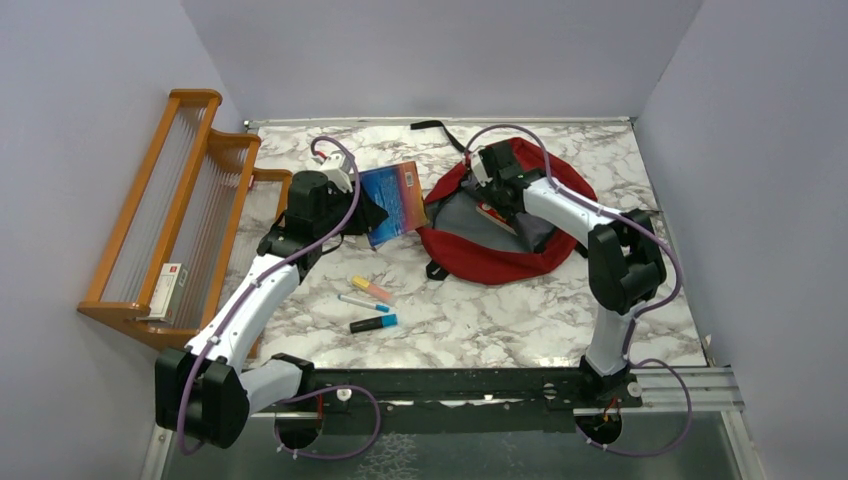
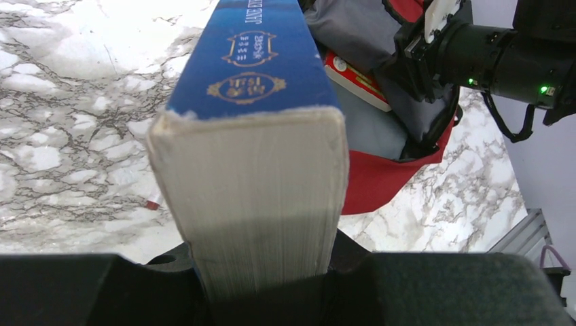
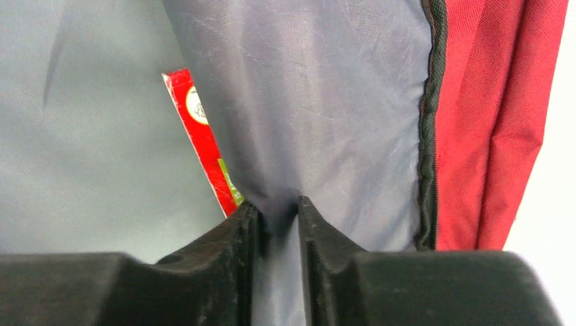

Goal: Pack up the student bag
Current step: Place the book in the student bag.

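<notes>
The student bag [image 1: 500, 258] lies open at the back right of the table, red outside with grey lining [image 3: 326, 102]. A red book [image 3: 200, 139] sits inside it. My right gripper [image 3: 277, 210] is in the bag's mouth, jaws pinched on a fold of the grey lining beside the black zipper. My left gripper [image 2: 261, 272] is shut on a thick blue book [image 2: 251, 129], holding it by the page edge, back cover up. From above, that blue book [image 1: 397, 200] hangs just left of the bag's opening.
Three markers lie at the table's middle: a pink-yellow one [image 1: 372, 290], a thin white one [image 1: 363, 303] and a black-blue one [image 1: 373, 323]. An orange wooden rack [image 1: 190, 200] lines the left wall, with a small box [image 1: 168, 290] on it.
</notes>
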`<action>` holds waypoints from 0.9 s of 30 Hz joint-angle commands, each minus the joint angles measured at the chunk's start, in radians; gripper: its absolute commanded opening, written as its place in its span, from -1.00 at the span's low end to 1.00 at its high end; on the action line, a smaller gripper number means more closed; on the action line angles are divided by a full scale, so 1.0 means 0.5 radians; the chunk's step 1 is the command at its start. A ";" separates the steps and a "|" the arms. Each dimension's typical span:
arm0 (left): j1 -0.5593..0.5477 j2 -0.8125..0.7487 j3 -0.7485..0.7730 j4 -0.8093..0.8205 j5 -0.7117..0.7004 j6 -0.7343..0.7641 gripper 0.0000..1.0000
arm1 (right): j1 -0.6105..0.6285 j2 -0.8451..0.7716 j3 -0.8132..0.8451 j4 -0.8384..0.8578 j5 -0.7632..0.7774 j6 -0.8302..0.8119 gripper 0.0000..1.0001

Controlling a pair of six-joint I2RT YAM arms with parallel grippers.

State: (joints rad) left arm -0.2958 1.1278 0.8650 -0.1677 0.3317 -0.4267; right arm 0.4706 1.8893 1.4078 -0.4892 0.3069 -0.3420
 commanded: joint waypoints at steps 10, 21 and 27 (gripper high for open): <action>-0.075 0.039 0.203 0.508 0.011 -0.766 -1.00 | 0.005 -0.091 0.331 -0.078 -0.043 0.172 -0.99; -0.328 0.225 0.237 0.664 -0.225 -1.396 -1.00 | 0.006 -0.119 0.515 -0.116 0.085 0.398 -0.98; -0.464 0.393 0.305 0.741 -0.323 -1.535 -1.00 | 0.004 -0.154 0.499 -0.077 0.117 0.562 -0.99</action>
State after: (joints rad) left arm -0.4866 1.3010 0.9264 -0.0113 0.2226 -1.0866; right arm 0.4694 1.8584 1.6337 -0.5526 0.3363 -0.1413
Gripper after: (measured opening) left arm 0.314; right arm 0.015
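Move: The left hand, holding the blue book, has the student bag's open mouth about 26 cm to its right, 8 cm ahead and 17 cm below; the highlighter lies some 7 cm back, 2 cm left and 20 cm down. Around the right hand's half-closed fingertips is the bag's grey lining flap, roughly 1 cm ahead, straight in line and 1 cm below. The red book, partly covered, sits about 3 cm left, 1 cm ahead and 6 cm below that hand. Rightward, about 8 cm, the left hand carries the gripped blue book towards the student bag's mouth, arching slightly up before sinking, while rolling its left side down and dipping its fingertips, some 30 degrees in all. The right fingers first shut on the grey lining flap, then lift it roughly 9 cm with a smaller push forward, keeping the pinch. ##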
